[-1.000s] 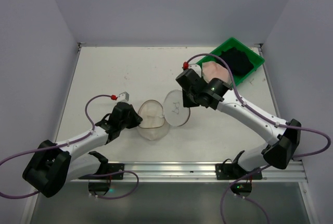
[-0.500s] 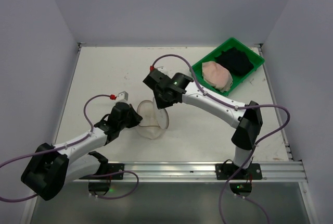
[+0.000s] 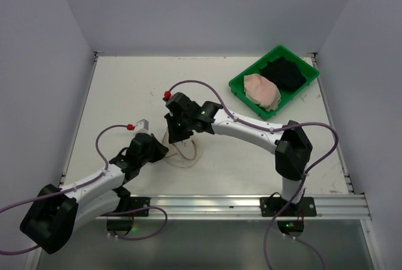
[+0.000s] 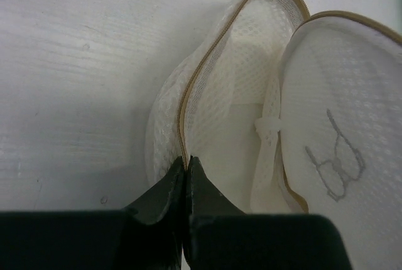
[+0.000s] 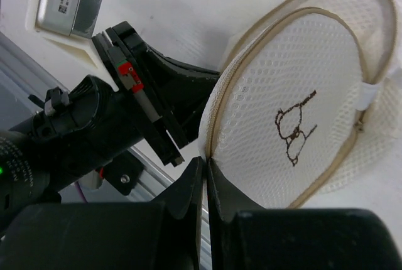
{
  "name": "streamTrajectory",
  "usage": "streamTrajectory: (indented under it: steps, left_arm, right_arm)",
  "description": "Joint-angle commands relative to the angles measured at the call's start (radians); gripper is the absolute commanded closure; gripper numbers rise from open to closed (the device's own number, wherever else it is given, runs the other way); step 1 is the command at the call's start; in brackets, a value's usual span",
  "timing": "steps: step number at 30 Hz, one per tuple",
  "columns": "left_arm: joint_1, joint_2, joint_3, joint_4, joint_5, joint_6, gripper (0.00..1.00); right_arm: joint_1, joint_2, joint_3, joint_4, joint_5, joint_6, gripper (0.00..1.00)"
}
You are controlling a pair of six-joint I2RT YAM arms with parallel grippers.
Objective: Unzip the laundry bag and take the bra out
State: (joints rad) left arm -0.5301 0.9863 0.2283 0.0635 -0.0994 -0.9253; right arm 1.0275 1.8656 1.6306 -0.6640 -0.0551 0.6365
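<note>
The laundry bag lies unzipped in front of the arms, a white mesh shell with a tan zip edge. In the left wrist view its hollow body shows nothing inside, and the round lid with the bra drawing stands beside it. My left gripper is shut on the body's rim. My right gripper is pinched on the edge of the lid, right beside the left gripper. The bra, pale pink, lies in the green tray.
The green tray sits at the far right corner and also holds a black garment. The two arms meet closely over the bag, with purple cables looping above them. A metal rail runs along the near table edge.
My right arm swung the lid edge it already held leftward over the bag toward the left gripper. The left arm drew back slightly with the rim.
</note>
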Motion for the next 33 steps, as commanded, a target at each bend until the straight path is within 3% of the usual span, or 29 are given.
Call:
streamTrajectory:
  steps: [1, 5, 11, 19, 21, 27, 30, 33]
  left_arm:
    - [0.010, -0.052, -0.032, 0.004, -0.057, -0.041, 1.00]
    - [0.010, -0.100, -0.035, -0.045, -0.075, -0.043, 0.99]
    - [0.010, -0.184, -0.046, -0.138, -0.088, -0.061, 0.88]
    - [0.010, -0.252, -0.047, -0.234, -0.123, -0.060, 0.64]
    - [0.010, -0.256, -0.043, -0.243, -0.128, -0.058, 0.58]
    - [0.009, -0.288, -0.009, -0.307, -0.132, -0.043, 0.57]
    - [0.009, -0.339, 0.011, -0.366, -0.146, -0.030, 0.55]
    - [0.010, -0.380, 0.057, -0.412, -0.169, -0.004, 0.43]
  right_arm:
    - [-0.001, 0.032, -0.060, 0.156, -0.094, 0.018, 0.94]
    - [-0.001, 0.058, -0.107, 0.239, -0.091, 0.052, 0.94]
    - [-0.001, 0.082, -0.187, 0.371, -0.094, 0.115, 0.93]
    - [-0.017, 0.138, -0.227, 0.417, -0.069, 0.150, 0.88]
    - [-0.027, 0.150, -0.239, 0.429, -0.078, 0.158, 0.82]
    - [-0.046, 0.138, -0.256, 0.438, -0.100, 0.161, 0.72]
    - [-0.047, 0.070, -0.276, 0.448, -0.088, 0.144, 0.59]
    - [-0.047, -0.002, -0.287, 0.445, -0.066, 0.121, 0.50]
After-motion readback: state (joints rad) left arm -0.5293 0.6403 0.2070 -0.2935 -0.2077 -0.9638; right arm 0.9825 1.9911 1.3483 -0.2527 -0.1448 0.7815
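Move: My right hand still holds the free edge of the laundry bag's flap, high over the bag's left side; the bag's middle is about 12 cm below it, 3 cm to the right and 1 cm ahead, and the flap's middle some 4 cm right, 2 cm ahead and 5 cm down. My left hand keeps the bag's left rim pinched low down, with the bag's middle roughly 6 cm to its right and 3 cm ahead. I lower the flap with my right hand, drifting a little left first and then slipping back right, some 11 cm down towards the bag's left rim, opening those fingers about halfway near the bottom and letting the edge go. Meanwhile my left hand lets go of the rim, its fingers opening about halfway, and backs off left and towards my base by 4 to 5 cm. ##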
